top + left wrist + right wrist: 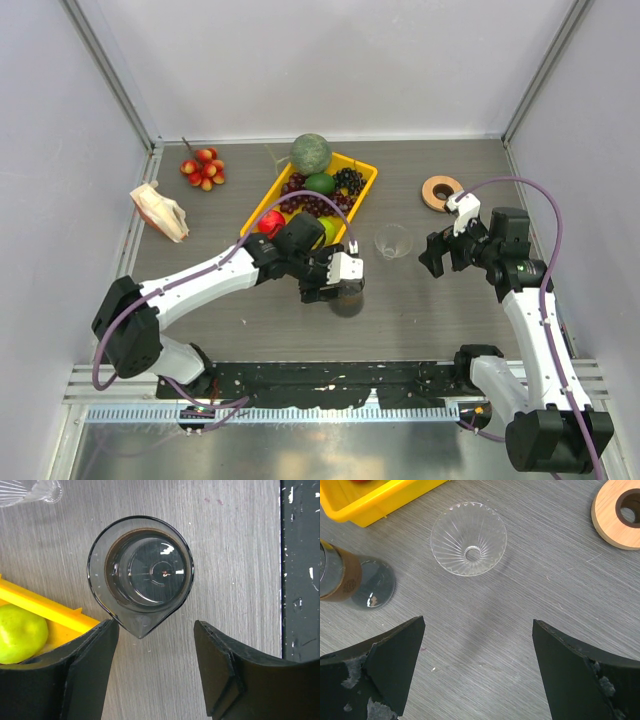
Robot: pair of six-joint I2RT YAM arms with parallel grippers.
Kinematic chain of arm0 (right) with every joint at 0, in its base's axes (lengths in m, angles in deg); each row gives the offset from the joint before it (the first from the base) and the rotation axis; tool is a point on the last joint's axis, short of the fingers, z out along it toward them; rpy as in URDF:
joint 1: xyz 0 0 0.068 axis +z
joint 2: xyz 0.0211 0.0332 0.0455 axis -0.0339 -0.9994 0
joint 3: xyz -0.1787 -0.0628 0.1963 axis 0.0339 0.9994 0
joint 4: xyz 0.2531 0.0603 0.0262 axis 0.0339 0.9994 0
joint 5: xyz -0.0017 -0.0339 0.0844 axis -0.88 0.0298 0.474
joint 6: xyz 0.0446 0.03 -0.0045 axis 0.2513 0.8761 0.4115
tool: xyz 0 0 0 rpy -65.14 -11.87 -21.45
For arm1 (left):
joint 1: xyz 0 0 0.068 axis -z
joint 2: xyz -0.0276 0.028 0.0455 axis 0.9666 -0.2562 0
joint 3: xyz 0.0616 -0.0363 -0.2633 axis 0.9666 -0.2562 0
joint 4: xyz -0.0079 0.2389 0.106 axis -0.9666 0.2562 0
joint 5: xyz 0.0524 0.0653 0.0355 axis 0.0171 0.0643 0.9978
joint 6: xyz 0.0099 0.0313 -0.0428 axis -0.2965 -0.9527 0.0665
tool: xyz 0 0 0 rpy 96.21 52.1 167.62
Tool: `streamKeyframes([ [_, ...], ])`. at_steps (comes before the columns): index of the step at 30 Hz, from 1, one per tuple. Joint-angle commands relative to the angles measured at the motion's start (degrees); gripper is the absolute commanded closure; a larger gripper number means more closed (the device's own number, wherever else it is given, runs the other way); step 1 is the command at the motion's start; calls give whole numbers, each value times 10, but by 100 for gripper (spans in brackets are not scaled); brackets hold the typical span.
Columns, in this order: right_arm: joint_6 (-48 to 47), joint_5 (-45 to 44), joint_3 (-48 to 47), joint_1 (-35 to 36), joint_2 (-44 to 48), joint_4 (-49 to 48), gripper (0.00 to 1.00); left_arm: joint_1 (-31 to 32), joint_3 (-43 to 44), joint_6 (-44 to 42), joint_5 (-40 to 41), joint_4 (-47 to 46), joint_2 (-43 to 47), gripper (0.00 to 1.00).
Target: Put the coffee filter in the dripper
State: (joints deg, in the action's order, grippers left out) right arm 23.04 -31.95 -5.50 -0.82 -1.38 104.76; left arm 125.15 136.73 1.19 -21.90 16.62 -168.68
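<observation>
The dripper [393, 241] is a clear ribbed cone standing on the table's middle right, also seen whole in the right wrist view [469, 539] and cut off at a corner of the left wrist view [30, 490]. My right gripper [440, 255] hovers just right of it, open, with bare table between its fingers [479, 630]. My left gripper [345, 283] is open over a dark smoky glass cup [141, 575], and the cup's spout points into the gap between its fingers [156, 630]. The coffee filters show only in the top view, as the beige bundle of papers at the left.
A yellow tray [362, 190] of fruit lies behind the left gripper, with a green apple [20, 632] at its near end. A wooden ring [441, 192] sits at the back right. A beige bundle of papers [160, 212] and small red fruits [203, 168] lie at the left.
</observation>
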Motion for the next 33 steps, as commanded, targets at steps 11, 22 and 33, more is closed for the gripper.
streamKeyframes([
  [11,46,-29,-41,-17,-33,-31,5,-48,-8,60,-21,4,88,5],
  [22,315,-20,-73,-148,-238,-217,3,-186,-76,312,-74,-146,232,1],
  [33,539,-83,16,-160,-412,-544,0,-204,-74,392,-128,-169,231,1],
])
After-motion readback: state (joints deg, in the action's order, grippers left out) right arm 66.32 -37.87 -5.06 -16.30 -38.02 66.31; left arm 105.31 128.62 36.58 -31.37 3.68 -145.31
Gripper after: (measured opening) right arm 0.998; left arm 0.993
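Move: The wooden ring lies about 17 cm ahead of the right hand, 7 cm to its right and 16 cm below; the clear dripper is some 7 cm ahead and 5 cm left, the carafe 7 cm back and 16 cm left. From the left hand the carafe stands about 7 cm right and 1 cm ahead, its middle 5 cm lower; the dripper is 15 cm ahead and 18 cm right, the fruit tray 21 cm ahead and 1 cm left. Right hand swoops forward-right and down towards the wooden ring; left opens wider, rising 12 cm from the carafe. ##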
